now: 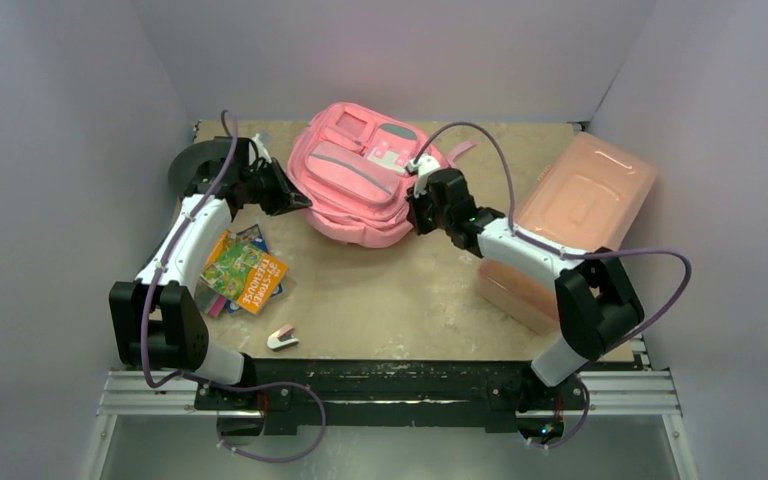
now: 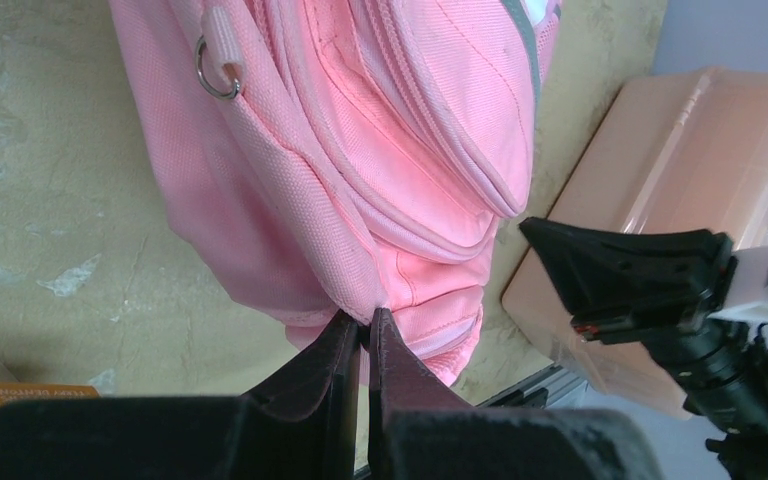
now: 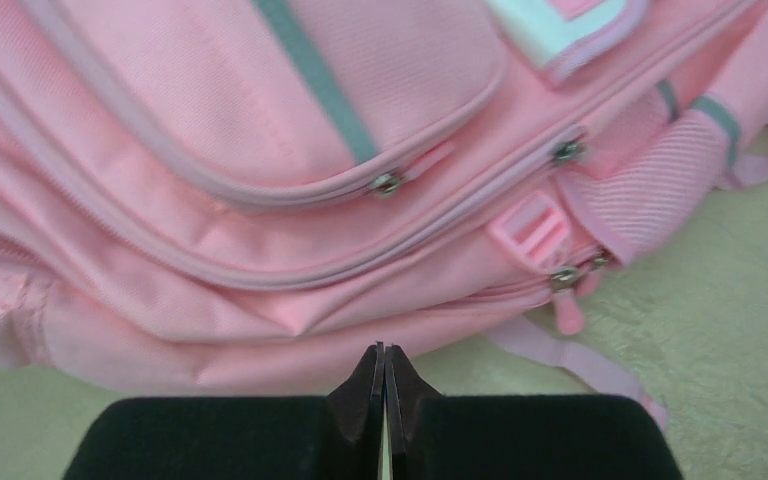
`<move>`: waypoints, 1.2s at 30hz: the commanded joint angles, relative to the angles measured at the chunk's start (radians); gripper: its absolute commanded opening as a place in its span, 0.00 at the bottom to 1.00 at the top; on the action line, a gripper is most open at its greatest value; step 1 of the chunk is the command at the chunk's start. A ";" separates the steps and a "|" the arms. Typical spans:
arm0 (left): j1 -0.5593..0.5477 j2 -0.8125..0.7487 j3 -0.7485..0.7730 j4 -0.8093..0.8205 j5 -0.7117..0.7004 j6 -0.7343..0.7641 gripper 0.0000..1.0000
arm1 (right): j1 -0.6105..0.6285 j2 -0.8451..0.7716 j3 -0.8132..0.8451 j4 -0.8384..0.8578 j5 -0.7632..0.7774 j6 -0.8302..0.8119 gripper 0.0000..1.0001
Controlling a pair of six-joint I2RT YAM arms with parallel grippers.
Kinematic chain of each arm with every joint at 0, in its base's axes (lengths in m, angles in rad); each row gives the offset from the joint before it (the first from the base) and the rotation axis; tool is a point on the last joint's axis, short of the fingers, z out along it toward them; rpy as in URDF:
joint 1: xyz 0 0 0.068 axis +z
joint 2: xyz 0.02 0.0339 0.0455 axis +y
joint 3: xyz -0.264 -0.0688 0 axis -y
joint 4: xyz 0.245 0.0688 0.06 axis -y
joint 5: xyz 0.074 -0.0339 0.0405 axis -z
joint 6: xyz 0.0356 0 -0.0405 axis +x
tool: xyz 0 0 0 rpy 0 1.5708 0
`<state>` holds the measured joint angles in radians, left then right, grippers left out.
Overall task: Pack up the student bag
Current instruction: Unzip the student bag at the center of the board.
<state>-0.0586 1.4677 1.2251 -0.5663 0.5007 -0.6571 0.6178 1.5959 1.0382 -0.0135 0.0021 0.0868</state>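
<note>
The student bag [image 1: 355,185], a pink backpack with a grey stripe and a white clasp patch, lies front side up at the back middle of the table. My left gripper [image 1: 300,203] is at its left edge. In the left wrist view the left gripper [image 2: 368,318] is shut on a pinch of the bag's [image 2: 360,150] fabric. My right gripper [image 1: 418,215] is at the bag's right side. In the right wrist view the right gripper [image 3: 381,347] is shut with nothing between its tips, right against the bag's [image 3: 260,200] lower edge. The zips look closed, and a pink zip pull [image 3: 567,312] hangs to the right.
A rigid salmon-pink plastic box [image 1: 585,195] stands at the right, behind my right arm. Colourful books [image 1: 245,270] lie at the front left, with a small white object [image 1: 282,338] near the front edge. A grey round thing [image 1: 185,165] sits at the back left.
</note>
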 commanded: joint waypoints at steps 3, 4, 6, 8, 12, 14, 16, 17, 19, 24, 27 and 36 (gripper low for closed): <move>0.030 -0.018 0.085 0.046 0.096 0.056 0.00 | -0.157 -0.027 0.051 -0.016 -0.183 0.084 0.01; 0.035 -0.015 0.101 0.043 0.121 0.061 0.00 | -0.166 -0.027 0.046 0.001 -0.190 0.084 0.01; 0.046 -0.016 0.112 0.042 0.156 0.068 0.00 | -0.200 0.000 0.069 -0.015 -0.228 0.059 0.44; 0.057 -0.019 0.117 0.042 0.159 0.076 0.00 | -0.243 0.048 0.118 -0.042 -0.307 0.039 0.46; 0.095 -0.012 0.120 0.037 0.159 0.078 0.00 | -0.294 0.175 0.231 -0.105 -0.487 -0.045 0.43; 0.106 -0.001 0.120 0.037 0.160 0.077 0.00 | -0.300 0.213 0.264 -0.132 -0.515 -0.079 0.43; 0.112 0.010 0.119 0.037 0.163 0.075 0.00 | -0.308 0.244 0.287 -0.171 -0.500 -0.130 0.44; 0.113 0.013 0.120 0.039 0.169 0.074 0.00 | -0.309 0.255 0.295 -0.191 -0.479 -0.148 0.44; 0.120 0.016 0.120 0.041 0.174 0.071 0.00 | -0.309 0.259 0.287 -0.205 -0.436 -0.179 0.45; 0.125 0.019 0.111 0.057 0.191 0.054 0.00 | -0.308 0.291 0.291 -0.219 -0.469 -0.208 0.46; 0.125 0.020 0.107 0.063 0.197 0.049 0.00 | -0.308 0.311 0.291 -0.223 -0.436 -0.221 0.47; 0.125 0.016 0.102 0.071 0.203 0.043 0.00 | -0.305 0.339 0.304 -0.206 -0.455 -0.210 0.48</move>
<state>0.0589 1.4998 1.2884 -0.5850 0.6361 -0.6075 0.3077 1.9396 1.2922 -0.2264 -0.4370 -0.1101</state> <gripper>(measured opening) 0.034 0.479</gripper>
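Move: The nearer zipper pull on the student bag's right-hand lower edge lies some 7 cm ahead of the shut right hand, 5 cm right and 9 cm below; its twin sits about 1 cm farther out and 1 cm right of it. The strap buckle is level with the pull and 4 cm left of it; the mesh pocket is 4 cm beyond and 2 cm right. From the left hand, which still grips the bag's corner, the nearer pull is roughly 7 cm ahead, 26 cm right and 15 cm below. Forward and to its right first, about 7 cm by 5, the right hand swings along the bag's edge while its fingers open halfway, then sinks over 7 cm, tipping some 15 degrees further down, until the parted fingertips stand either side of the nearer zipper pull, not yet pinching. The left hand keeps its pinch on the corner and draws it about 3 cm left and 2 cm up. ##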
